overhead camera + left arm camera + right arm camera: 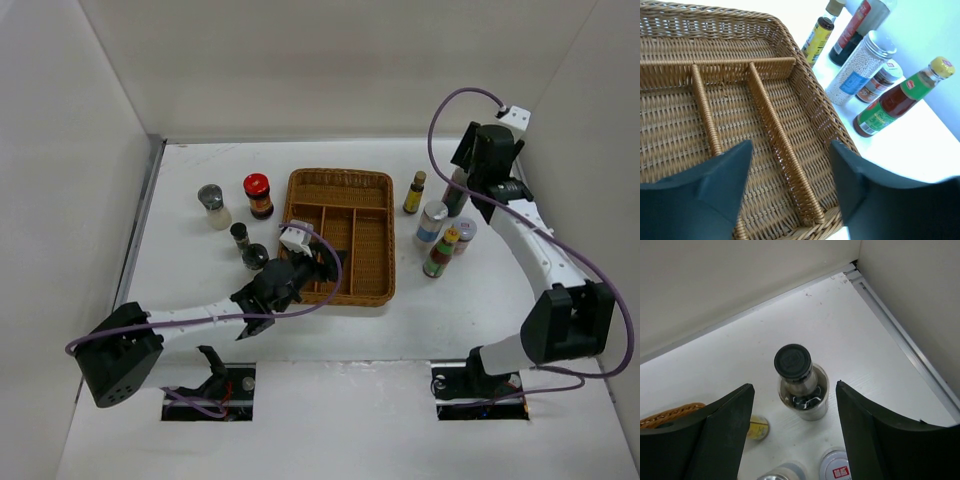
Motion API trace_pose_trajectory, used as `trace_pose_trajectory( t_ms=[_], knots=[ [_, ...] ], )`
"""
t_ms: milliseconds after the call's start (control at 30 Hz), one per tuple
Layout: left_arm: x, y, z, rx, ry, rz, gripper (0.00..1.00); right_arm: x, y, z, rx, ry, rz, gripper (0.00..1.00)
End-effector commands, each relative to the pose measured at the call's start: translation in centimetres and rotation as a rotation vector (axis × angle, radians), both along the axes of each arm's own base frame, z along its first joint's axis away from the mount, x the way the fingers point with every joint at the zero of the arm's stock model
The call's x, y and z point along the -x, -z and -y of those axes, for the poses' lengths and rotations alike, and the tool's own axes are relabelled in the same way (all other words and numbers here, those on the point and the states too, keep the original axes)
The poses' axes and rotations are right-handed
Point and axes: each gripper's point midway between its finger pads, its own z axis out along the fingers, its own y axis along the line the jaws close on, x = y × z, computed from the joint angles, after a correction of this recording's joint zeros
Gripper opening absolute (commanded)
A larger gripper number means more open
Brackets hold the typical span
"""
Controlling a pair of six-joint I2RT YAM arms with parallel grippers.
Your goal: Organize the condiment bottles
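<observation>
The condiment bottles stand in two groups beside the wicker tray. On its left are a silver-capped shaker, a red-lidded dark jar and one dark bottle. On its right are a slim dark-capped bottle, a silver-capped shaker, a yellow-capped sauce bottle and a small jar. My right gripper hangs open above the upright black-capped clear bottle without touching it. My left gripper is open and empty over the tray's near compartments.
White walls enclose the table, and the back right corner is close behind the black-capped bottle. The right-hand bottles stand close together. Thin wicker dividers split the tray into long compartments.
</observation>
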Motion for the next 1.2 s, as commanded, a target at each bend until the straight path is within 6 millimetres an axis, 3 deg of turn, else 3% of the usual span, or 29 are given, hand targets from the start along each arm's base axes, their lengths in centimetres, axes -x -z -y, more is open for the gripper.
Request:
trace_pose_trajectory(
  t_ms=[0,367,567,833,967,1167],
  knots=[
    [0.2,-1.4,0.5,0.065,0.025,0.034,0.66,-1.9,-3.5,-0.2,-0.035,-0.029,0.102,0.73],
    [-0.1,-0.7,0.5,0.067,0.021,0.013,0.68,-4.7,-0.7,0.7,-0.003,0.006,0.036,0.62],
    [-0.2,-0.7,0.3,0.077,0.019,0.012,0.67,-5.1,-1.0,1.5,0.042,0.041,0.041,0.57],
    [-0.6,-0.3,-0.1,0.083,0.006,-0.001,0.67,-5.2,-1.0,2.3,0.077,0.082,0.029,0.24],
    [-0.6,-0.3,-0.2,0.093,0.009,-0.008,0.67,-4.8,-4.7,2.8,0.068,0.118,0.134,0.15],
    [-0.9,-0.3,-0.8,0.108,-0.007,-0.014,0.67,-4.7,-11.7,2.8,0.061,0.116,0.274,0.12]
  ],
)
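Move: About 4 cm ahead of the right hand, 1 cm to its right, stands the tall black-capped bottle, its middle some 14 cm below the hand. The yellow-label bottle is roughly 12 cm left of it; the white pepper shaker about 9 cm nearer and 8 cm left of it; the small jar 9 cm nearer, 2 cm right. From the left hand the black-capped bottle lies about 23 cm ahead, 34 cm right, its middle slightly lower. Reaching forward about 4 cm, the right hand sinks some 3.5 cm with open fingers around the top of the black-capped bottle. Its fingers then close and pinch the bottle just under the cap while the hand drifts slightly right, and at the very end it starts to rise, about 2 cm. ##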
